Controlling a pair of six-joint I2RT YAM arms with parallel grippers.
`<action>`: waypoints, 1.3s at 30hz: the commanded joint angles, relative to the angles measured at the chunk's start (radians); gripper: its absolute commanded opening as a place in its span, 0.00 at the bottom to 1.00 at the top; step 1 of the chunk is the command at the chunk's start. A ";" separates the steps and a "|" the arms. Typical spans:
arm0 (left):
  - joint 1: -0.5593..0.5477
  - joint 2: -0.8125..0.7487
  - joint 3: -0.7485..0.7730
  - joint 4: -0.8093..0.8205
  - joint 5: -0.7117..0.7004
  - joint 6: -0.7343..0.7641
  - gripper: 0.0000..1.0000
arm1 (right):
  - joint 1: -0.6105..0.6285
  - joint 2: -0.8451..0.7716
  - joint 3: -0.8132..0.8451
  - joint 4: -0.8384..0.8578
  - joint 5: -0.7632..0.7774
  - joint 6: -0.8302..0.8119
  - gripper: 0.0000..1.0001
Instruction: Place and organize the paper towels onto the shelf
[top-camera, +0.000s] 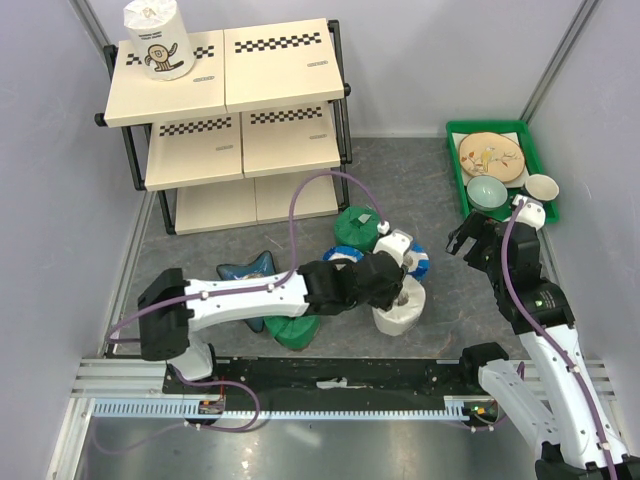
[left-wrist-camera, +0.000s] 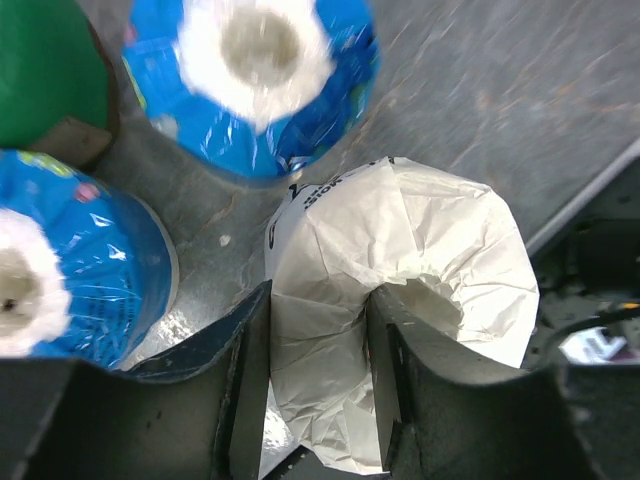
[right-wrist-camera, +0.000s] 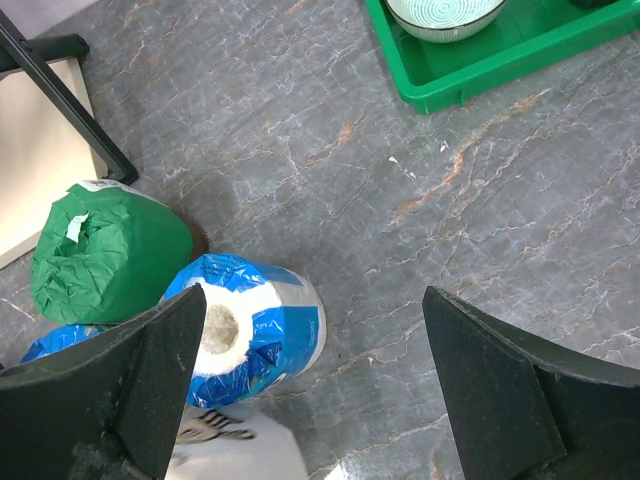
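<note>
One white paper towel roll (top-camera: 158, 38) stands on the shelf's (top-camera: 270, 70) top tier, at the left. On the floor lie two blue rolls (top-camera: 412, 258) (top-camera: 338, 257) and two green rolls (top-camera: 358, 222) (top-camera: 292, 331). My left gripper (left-wrist-camera: 318, 390) is shut on a second white roll (left-wrist-camera: 440, 240), pinching its wall with one finger in the hollow core. My right gripper (right-wrist-camera: 315, 380) is open and empty above bare floor, right of a blue roll (right-wrist-camera: 255, 320) and a green roll (right-wrist-camera: 105, 250).
A blue star-shaped dish (top-camera: 250, 268) lies left of the rolls. A green tray (top-camera: 455, 160) of dishes stands at the back right; its corner shows in the right wrist view (right-wrist-camera: 470, 70). The shelf's leg and bottom board (right-wrist-camera: 30, 170) are near.
</note>
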 joint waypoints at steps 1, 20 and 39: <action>0.000 -0.137 0.113 -0.002 -0.029 0.060 0.46 | -0.001 -0.007 0.001 0.017 0.028 -0.019 0.98; 0.479 -0.105 0.906 -0.305 -0.055 0.410 0.50 | -0.001 -0.004 0.005 0.014 0.012 -0.035 0.98; 0.817 -0.024 1.130 -0.081 -0.097 0.507 0.45 | -0.002 -0.027 -0.006 -0.032 -0.032 -0.025 0.98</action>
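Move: The left hand already holds the white roll by its wall, a few centimetres off the table. The free spot on the top shelf lies about 28 cm ahead, 30 cm left and 37 cm above; the first white roll stands some 13 cm to the left of that spot, level with it. The right blue roll is roughly 10 cm ahead and 4 cm right of the left hand, 10 cm lower. From the right hand the spot is about 17 cm ahead, 46 cm left and 29 cm up. Straight up first, then on up while swinging left and forward in a fast sweep to the top shelf: the left arm carries the pinched white roll about 44 cm higher, nearly 30 cm left and 23 cm forward, easing its climb near the end as it closes in beside the first white roll. The wrist turns counter-clockwise and tips the fingers up from their downward slant; the grip keeps. ##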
